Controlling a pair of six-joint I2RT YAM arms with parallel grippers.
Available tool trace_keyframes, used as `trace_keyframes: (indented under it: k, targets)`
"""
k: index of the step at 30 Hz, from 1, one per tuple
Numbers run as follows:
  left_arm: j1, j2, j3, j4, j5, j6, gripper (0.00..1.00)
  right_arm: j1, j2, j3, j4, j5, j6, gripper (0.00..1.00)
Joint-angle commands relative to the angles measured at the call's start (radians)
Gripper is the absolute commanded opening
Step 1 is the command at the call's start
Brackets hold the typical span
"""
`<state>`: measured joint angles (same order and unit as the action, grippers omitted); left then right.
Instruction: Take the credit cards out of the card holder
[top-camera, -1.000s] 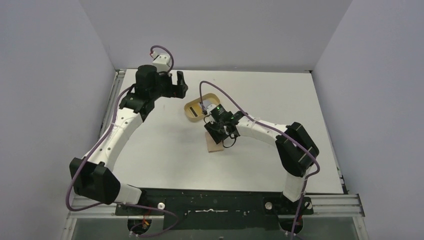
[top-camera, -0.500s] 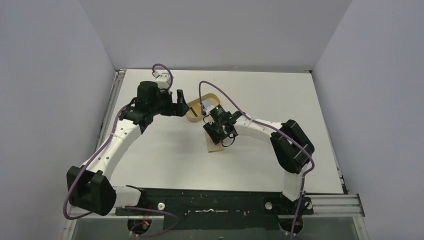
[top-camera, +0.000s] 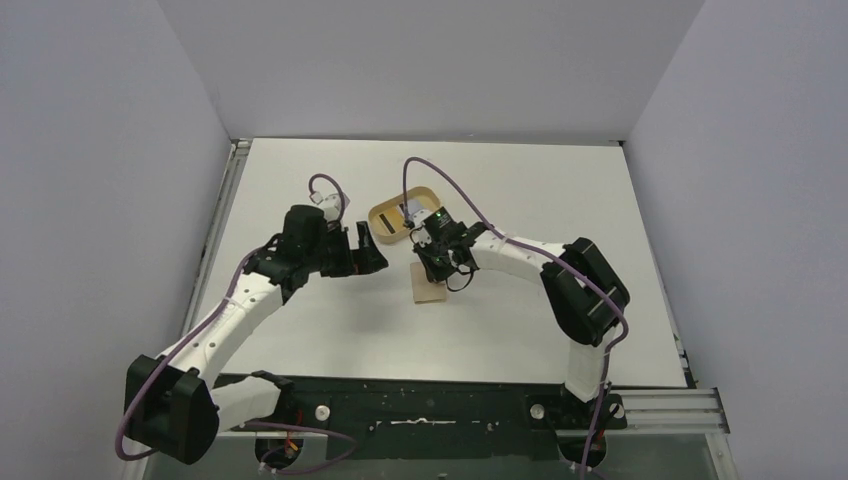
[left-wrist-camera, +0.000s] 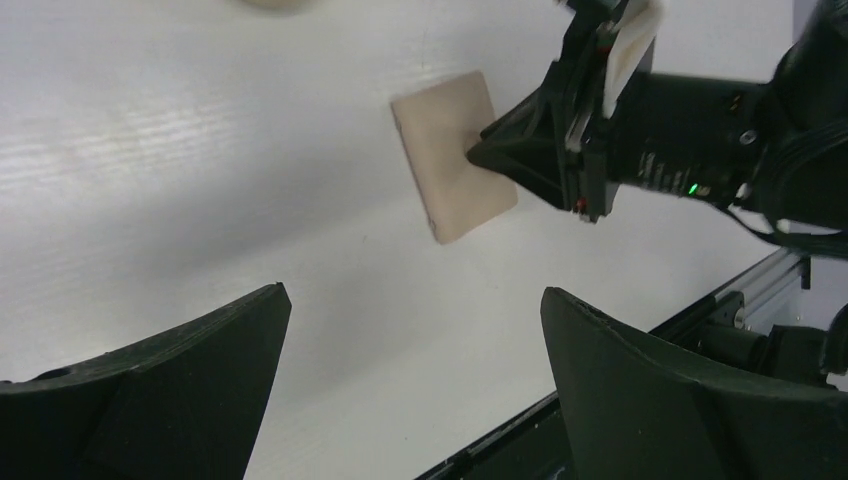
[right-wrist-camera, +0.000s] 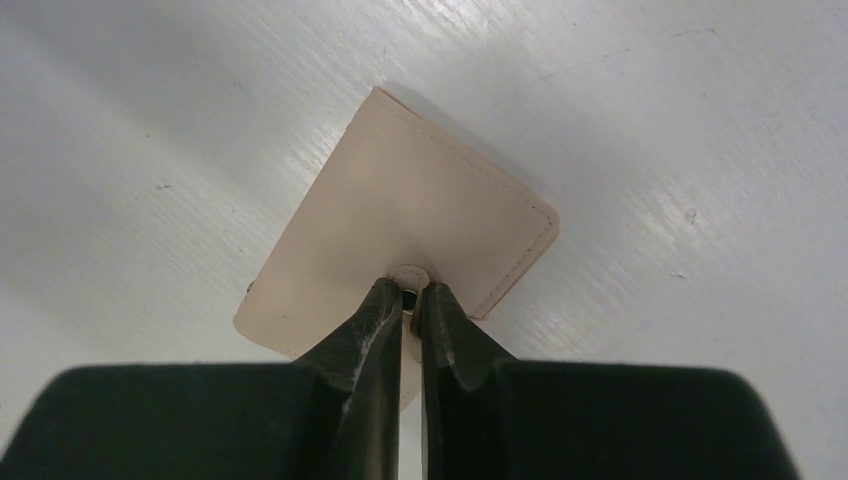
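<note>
The card holder (top-camera: 430, 288) is a tan folded wallet lying shut on the white table. It also shows in the left wrist view (left-wrist-camera: 445, 170) and the right wrist view (right-wrist-camera: 400, 210). My right gripper (top-camera: 441, 264) reaches down onto its right edge, and its tips (right-wrist-camera: 410, 292) are shut on the little round snap tab. My left gripper (top-camera: 372, 256) is open and empty, left of the wallet and apart from it; its fingers (left-wrist-camera: 200, 350) frame bare table. No credit cards show in the holder. A small whitish card-like thing (top-camera: 411, 209) lies in the tray, partly hidden.
An oval tan wooden tray (top-camera: 385, 223) stands just behind the wallet, under the right arm's cable. The black rail (top-camera: 420, 395) with the arm bases runs along the table's near edge. Grey walls close the left, back and right.
My left arm has swung from the back left, past the tray, forward and down to just left of the wallet. My right gripper has come down a little and just closed on the wallet's tab.
</note>
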<state>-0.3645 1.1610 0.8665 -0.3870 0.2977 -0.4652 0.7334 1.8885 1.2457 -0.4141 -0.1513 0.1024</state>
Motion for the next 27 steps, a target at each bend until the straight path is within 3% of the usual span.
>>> trace_keyframes:
  k: [1,5,10,14,22,24,27]
  targets:
    - [-0.061,0.010,-0.078,0.087,0.021,-0.156,0.97,-0.024,-0.032,-0.050,0.050,-0.014,0.010,0.00]
    - [-0.136,0.092,-0.123,0.190,-0.090,-0.206,0.97,-0.074,-0.116,-0.101,0.109,-0.129,0.052,0.00]
    - [-0.150,0.208,-0.189,0.464,-0.102,-0.310,0.97,-0.129,-0.225,-0.146,0.180,-0.310,0.111,0.00]
    - [-0.151,0.289,-0.217,0.692,-0.041,-0.359,0.97,-0.147,-0.277,-0.136,0.181,-0.391,0.122,0.00]
    - [-0.145,0.366,-0.202,0.952,0.055,-0.540,0.91,-0.166,-0.315,-0.107,0.215,-0.500,0.157,0.00]
    - [-0.134,0.385,-0.216,1.047,0.072,-0.600,0.86,-0.167,-0.313,-0.098,0.222,-0.511,0.166,0.00]
    - [-0.129,0.418,-0.209,1.107,0.108,-0.651,0.68,-0.169,-0.310,-0.097,0.243,-0.528,0.183,0.00]
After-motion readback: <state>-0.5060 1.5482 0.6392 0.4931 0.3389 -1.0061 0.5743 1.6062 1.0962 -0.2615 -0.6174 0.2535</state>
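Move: The left hand, empty and wide open, has the card holder about 13 cm to its right, 2 cm ahead and 14 cm below; the tan tray is some 18 cm ahead of that hand, 7 cm right and 13 cm down. The right hand already pinches the holder's clasp tab, with the holder's middle about 2 cm to its left and level ahead. From the right hand, the tray lies 16 cm ahead and 8 cm left, about level in height. Still pinching the clasp tab, the right hand lifts the card holder some 10 cm, swaying briefly right, drawing slightly back and rolling its left side up nearly 30 degrees. The left hand dips about 10 cm and slightly back, then swings right, forward and partly up again to the holder's far left part, rolling its left side down and starting to close with its fingers straddling the holder; its contact can't be seen. ##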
